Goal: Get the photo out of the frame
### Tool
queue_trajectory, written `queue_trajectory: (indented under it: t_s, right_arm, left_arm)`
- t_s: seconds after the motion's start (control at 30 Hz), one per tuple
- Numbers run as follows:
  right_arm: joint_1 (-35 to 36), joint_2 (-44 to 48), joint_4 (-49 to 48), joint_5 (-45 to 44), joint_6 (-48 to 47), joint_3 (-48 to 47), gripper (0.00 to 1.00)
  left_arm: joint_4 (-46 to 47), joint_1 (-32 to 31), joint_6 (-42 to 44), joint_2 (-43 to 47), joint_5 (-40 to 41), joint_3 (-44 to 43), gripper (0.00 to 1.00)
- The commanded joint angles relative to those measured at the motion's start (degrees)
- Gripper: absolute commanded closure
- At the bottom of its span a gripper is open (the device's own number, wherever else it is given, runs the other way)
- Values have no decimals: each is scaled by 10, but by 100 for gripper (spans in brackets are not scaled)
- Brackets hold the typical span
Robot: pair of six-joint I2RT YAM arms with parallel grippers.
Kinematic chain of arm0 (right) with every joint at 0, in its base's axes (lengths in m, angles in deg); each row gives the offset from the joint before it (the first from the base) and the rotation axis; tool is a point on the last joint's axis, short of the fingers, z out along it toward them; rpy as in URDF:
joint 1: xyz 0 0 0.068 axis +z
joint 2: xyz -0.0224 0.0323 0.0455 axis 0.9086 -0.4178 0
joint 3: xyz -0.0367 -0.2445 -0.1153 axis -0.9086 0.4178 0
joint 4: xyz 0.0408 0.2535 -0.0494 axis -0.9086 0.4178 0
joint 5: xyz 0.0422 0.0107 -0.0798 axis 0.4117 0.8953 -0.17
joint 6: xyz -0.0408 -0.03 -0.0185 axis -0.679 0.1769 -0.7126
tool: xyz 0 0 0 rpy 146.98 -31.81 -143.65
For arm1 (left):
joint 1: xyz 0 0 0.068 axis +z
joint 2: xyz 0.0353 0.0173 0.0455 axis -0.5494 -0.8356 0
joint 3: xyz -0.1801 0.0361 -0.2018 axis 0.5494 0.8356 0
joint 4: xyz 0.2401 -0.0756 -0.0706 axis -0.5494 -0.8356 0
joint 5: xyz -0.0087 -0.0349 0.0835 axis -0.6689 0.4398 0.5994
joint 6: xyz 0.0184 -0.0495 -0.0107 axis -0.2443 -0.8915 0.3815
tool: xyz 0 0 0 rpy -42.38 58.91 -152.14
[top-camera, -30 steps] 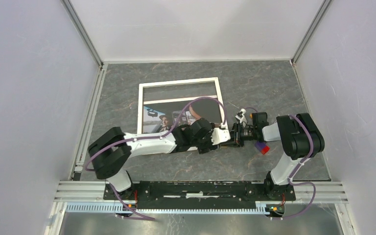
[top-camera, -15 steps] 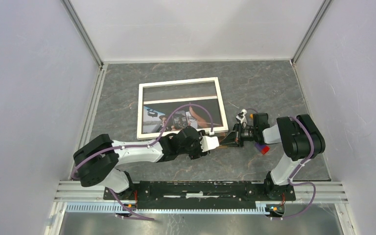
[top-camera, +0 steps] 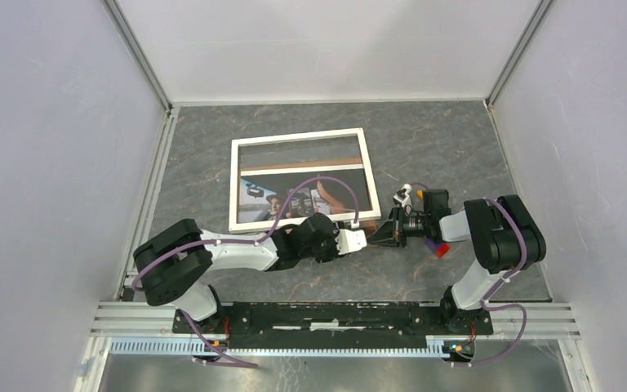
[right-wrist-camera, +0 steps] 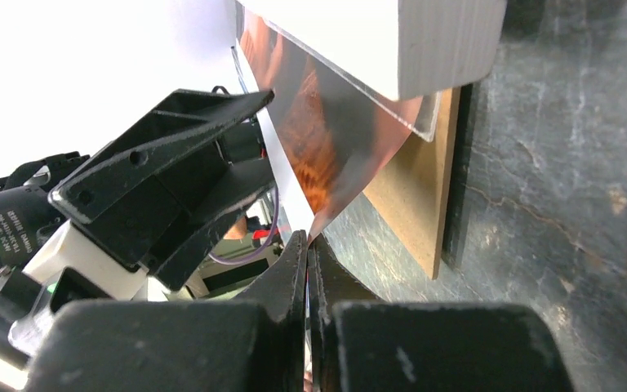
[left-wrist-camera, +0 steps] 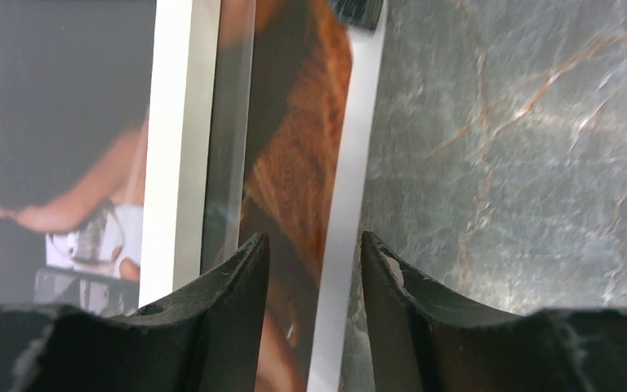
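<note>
The white-bordered frame (top-camera: 298, 136) lies flat on the grey table. The photo (top-camera: 294, 200) shows in its near half, and its orange right corner (right-wrist-camera: 326, 139) sticks out past the frame's thick white edge (right-wrist-camera: 375, 41). My right gripper (right-wrist-camera: 309, 238) is shut on that photo corner, at the frame's near right corner (top-camera: 380, 235). My left gripper (left-wrist-camera: 312, 255) is open above the photo's white near margin (left-wrist-camera: 359, 163), which shows between its fingers. It sits just left of the right gripper (top-camera: 357, 241).
A brown backing board (right-wrist-camera: 424, 188) lies under the frame's corner. A small purple and red object (top-camera: 436, 247) sits on the table by the right arm. Grey walls and metal rails close in the table on three sides.
The right gripper has shut on the photo's corner. The left arm has drawn back toward the near edge, its gripper leaving the frame's corner, and its jaws have narrowed.
</note>
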Motion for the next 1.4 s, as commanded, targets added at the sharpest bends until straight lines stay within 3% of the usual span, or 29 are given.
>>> queue_trajectory:
  t_s: [0.0, 0.13, 0.5, 0.63, 0.67, 0.77, 0.9, 1.13, 1.37]
  right_arm:
    - [-5, 23, 45, 29, -41, -12, 100]
    - [-4, 25, 73, 28, -59, -16, 100]
    - [-5, 31, 103, 38, -78, -19, 100]
    - [-5, 32, 105, 36, -85, -20, 100]
    - [-5, 32, 105, 35, -87, -21, 93]
    - [-5, 33, 137, 22, -124, -39, 57]
    - [-7, 33, 220, -13, -202, -82, 34]
    - [-28, 35, 336, -34, -348, -148, 19]
    - [-44, 46, 398, -51, -426, -186, 12]
  left_arm:
    - [-8, 1, 43, 39, 56, 30, 52]
    - [-4, 2, 45, 76, 61, 51, 63]
    - [-83, 3, 66, 41, 97, 8, 62]
    - [-174, 2, 59, 59, 46, -20, 93]
    - [-204, 3, 52, 68, 25, -30, 97]
    - [-275, 1, 26, 87, -35, -64, 98]
    - [-379, 2, -4, 95, -87, -121, 98]
    - [-577, 8, -12, 133, -187, -231, 98]
    - [-782, 83, 46, 162, -282, -393, 98]
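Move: The open left fingers already straddle the photo's near edge, which sticks out of the frame; their grip spot is about 5 cm farther left along it, level fore and aft and roughly 1 cm lower. The frame's near right corner lies some 6 cm ahead and 7 cm right of the left hand. From the right hand, the photo's corner is right in its shut fingers, the frame's corner about 5 cm straight ahead, and the purple-red block some 14 cm right, 1 cm back and 4 cm lower. While the right fingers keep their pinch on the photo's near right corner, the left hand slides about 5 cm left along the near edge, shuts on it, then pulls it up about 13 cm and back some 7 cm towards the base, the wrist tilting until the fingers point more steeply down. Just as the left grip shuts, the right hand, which had eased back a centimetre or so, opens wide, lets go of the corner and moves forward about 4 cm and a little right, turning its fingers lower. ##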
